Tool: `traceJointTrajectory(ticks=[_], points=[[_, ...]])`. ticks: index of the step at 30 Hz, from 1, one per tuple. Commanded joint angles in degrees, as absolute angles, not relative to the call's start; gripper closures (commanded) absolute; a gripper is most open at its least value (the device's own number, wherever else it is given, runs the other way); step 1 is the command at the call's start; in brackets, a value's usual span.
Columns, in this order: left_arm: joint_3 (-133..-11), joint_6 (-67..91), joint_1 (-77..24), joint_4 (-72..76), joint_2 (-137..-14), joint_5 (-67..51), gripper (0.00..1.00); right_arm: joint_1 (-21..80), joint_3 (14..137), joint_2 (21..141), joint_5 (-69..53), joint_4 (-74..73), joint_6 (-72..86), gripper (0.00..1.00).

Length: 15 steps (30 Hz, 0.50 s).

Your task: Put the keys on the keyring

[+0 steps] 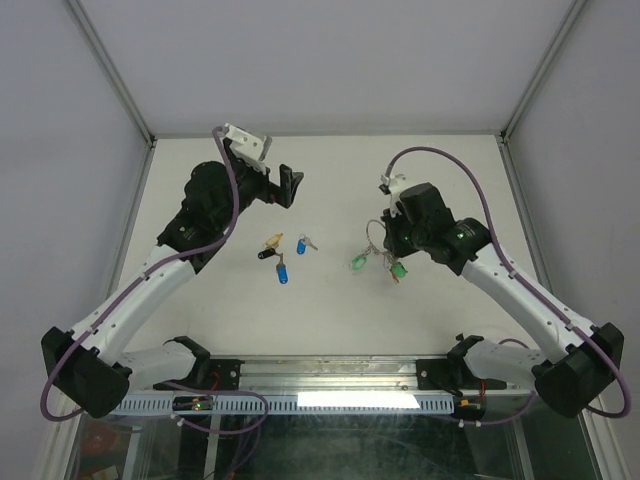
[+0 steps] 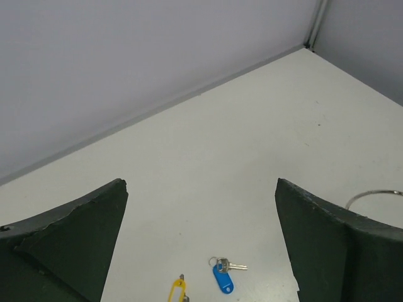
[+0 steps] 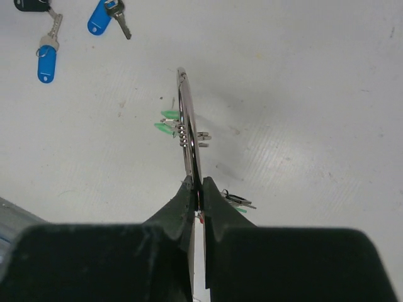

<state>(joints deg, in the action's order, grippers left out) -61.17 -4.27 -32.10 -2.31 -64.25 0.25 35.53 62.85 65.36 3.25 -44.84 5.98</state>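
My right gripper (image 3: 200,189) is shut on the thin silver keyring (image 3: 187,126), holding it on edge well above the table. Green-tagged keys (image 3: 167,121) hang on the keyring, and another key (image 3: 239,201) shows beside the right finger. In the top view the keyring (image 1: 372,240) sits at the right gripper (image 1: 386,236), with green tags (image 1: 358,262) below it. Loose keys lie mid-table: a blue-tagged key (image 1: 302,244), another blue one (image 1: 283,271), a yellow one (image 1: 272,241) and a black one (image 1: 266,254). My left gripper (image 1: 288,187) hovers behind them, open and holding nothing. Its wrist view shows a blue key (image 2: 222,277) and a yellow tag (image 2: 178,290) below the gripper (image 2: 200,182).
White enclosure walls (image 1: 320,60) meet the table on the far side and on both sides, with a metal corner post (image 2: 318,22) at the back. The arm bases and a cable rail (image 1: 320,400) run along the near edge.
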Motion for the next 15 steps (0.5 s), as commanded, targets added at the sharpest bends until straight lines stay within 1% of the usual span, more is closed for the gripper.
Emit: traceJointTrajectory(ticks=[1, 4, 7, 11, 15], points=[[-63.55, -1.81, -30.81, 0.61, -66.55, 3.04, 0.01, 35.43, 59.31, 63.69, -5.99, -28.24, 7.20, 1.00], [-60.95, -1.75, -30.25, 1.82, -67.14, 4.19, 0.01, 34.42, 56.05, 65.24, -9.41, -24.31, 9.16, 1.00], [-58.97, -1.95, -30.23, 2.50, -67.15, 5.28, 0.01, 29.77, 52.75, 67.42, -12.10, -20.12, 12.23, 1.00], [-57.95, -2.73, -30.23, 3.03, -67.30, 7.31, 0.01, 23.76, 48.86, 69.72, -10.26, -15.52, 15.72, 1.00], [-57.73, -3.02, -30.23, 2.99, -67.55, 7.32, 0.01, 19.82, 46.96, 71.68, -7.13, -12.41, 17.37, 1.00]])
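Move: The left gripper, empty and wide open, has the outer blue-tagged key about 33 cm below it, 4 cm ahead and 5 cm to the right. On the same table level, the yellow-tagged key is some 4 cm ahead and 3 cm left of this gripper, and the inner blue-tagged key about 4 cm back and 1 cm left. The outer blue-tagged key lies roughly 14 cm ahead of the right gripper, 17 cm to its left and 19 cm below. Lower the right gripper about 8 cm towards the table, keeping its shut hold on the loaded keyring; let it swing slightly left first, then bring it back right and forward some 4 cm, with the wrist rolling and turning clockwise. Meanwhile bring the open left gripper down towards the loose keys, easing forward a little, fingers kept wide. ##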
